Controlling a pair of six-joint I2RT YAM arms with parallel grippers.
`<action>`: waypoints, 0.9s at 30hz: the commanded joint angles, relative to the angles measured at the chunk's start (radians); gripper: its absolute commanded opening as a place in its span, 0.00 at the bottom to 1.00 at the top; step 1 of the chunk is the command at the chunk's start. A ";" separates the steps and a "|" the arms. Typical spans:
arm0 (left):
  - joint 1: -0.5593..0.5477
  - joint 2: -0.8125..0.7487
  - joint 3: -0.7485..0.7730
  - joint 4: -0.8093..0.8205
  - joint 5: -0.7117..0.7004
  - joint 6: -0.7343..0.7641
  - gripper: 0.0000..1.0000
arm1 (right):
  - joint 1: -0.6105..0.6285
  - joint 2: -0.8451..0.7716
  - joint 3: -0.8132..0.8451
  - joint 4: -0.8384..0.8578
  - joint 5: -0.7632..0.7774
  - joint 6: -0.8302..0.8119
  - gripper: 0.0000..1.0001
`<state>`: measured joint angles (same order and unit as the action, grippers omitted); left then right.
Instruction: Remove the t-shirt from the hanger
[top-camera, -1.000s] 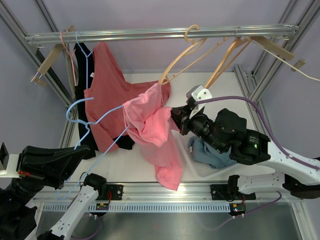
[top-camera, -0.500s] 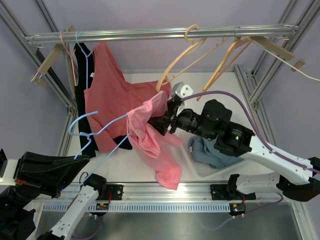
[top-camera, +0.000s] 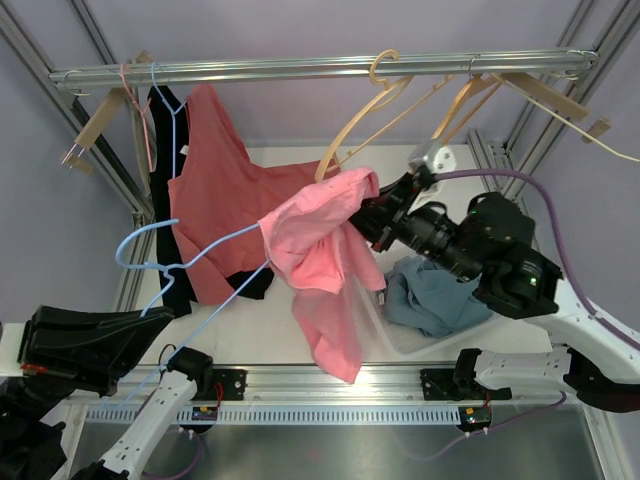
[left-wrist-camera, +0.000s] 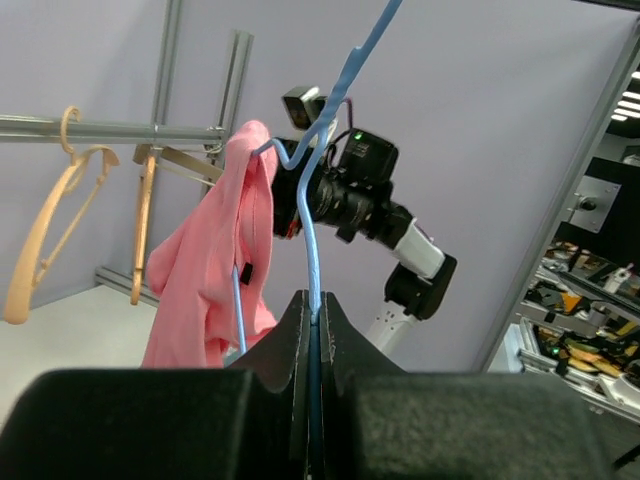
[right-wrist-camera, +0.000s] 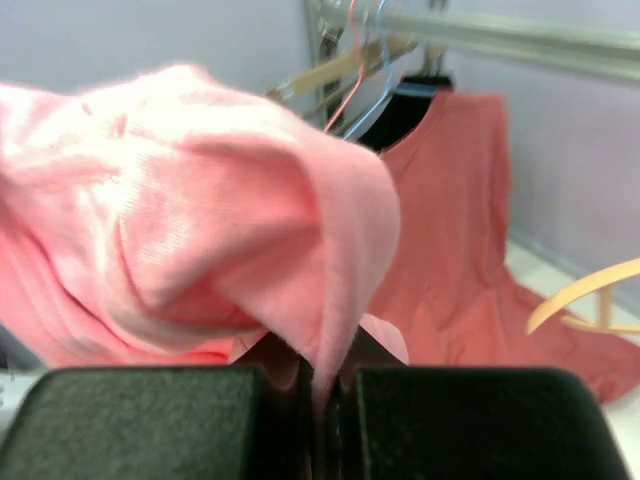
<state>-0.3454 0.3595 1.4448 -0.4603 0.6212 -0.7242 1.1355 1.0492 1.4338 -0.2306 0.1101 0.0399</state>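
Observation:
A pink t-shirt (top-camera: 320, 260) hangs bunched in mid-air over the table, one end still on the light blue wire hanger (top-camera: 190, 262). My left gripper (left-wrist-camera: 314, 310) is shut on the hanger's wire (left-wrist-camera: 310, 240) at the lower left; the shirt (left-wrist-camera: 215, 270) drapes from the hanger's far end. My right gripper (top-camera: 372, 212) is shut on a fold of the shirt (right-wrist-camera: 200, 250) and holds it up to the right of the hanger.
A salmon shirt (top-camera: 215, 190) and a dark garment (top-camera: 160, 130) hang from the rail (top-camera: 320, 68) at the left. Empty wooden hangers (top-camera: 400, 110) hang at the right. A white bin (top-camera: 400, 340) holds blue-grey cloth (top-camera: 430, 300).
My right gripper has pulled the shirt up, away from the hanger. The hanger has moved only a little with my left arm.

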 joint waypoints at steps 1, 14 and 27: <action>0.003 0.050 0.116 0.002 -0.037 0.080 0.00 | -0.008 -0.008 0.237 -0.009 0.155 -0.026 0.00; 0.003 0.081 0.178 -0.054 -0.164 0.149 0.00 | -0.010 0.207 0.930 -0.374 0.456 -0.196 0.00; 0.002 0.095 0.091 -0.049 -0.187 0.170 0.00 | -0.085 -0.075 0.146 -0.185 0.674 -0.161 0.00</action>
<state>-0.3454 0.4221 1.5593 -0.5362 0.4553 -0.5705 1.0920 1.0634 1.7523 -0.4583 0.7177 -0.1741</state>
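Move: My right hand grips the pink t-shirt, which is still on the end of the blue hanger. The bin I take it to lies about 20 cm to that hand's right, 2 cm ahead and some 45 cm down, with the grey-blue shirt inside. From the same hand, the blue hanger's middle is about 25 cm left and 5 cm back, and an empty wooden hanger 18 cm ahead, 2 cm right. From my left hand, the pink t-shirt is about 24 cm right, 8 cm ahead, near level. Keeping its pinch, my right hand whips the pink t-shirt up and right, off the hanger's end, about 20 cm each way, then swings forward and steeply down towards the bin, drifting slightly left, turning some 40 degrees clockwise overall. My left hand keeps hold of the blue hanger, lifting it about 5 cm and back a little, then easing forward and down. ##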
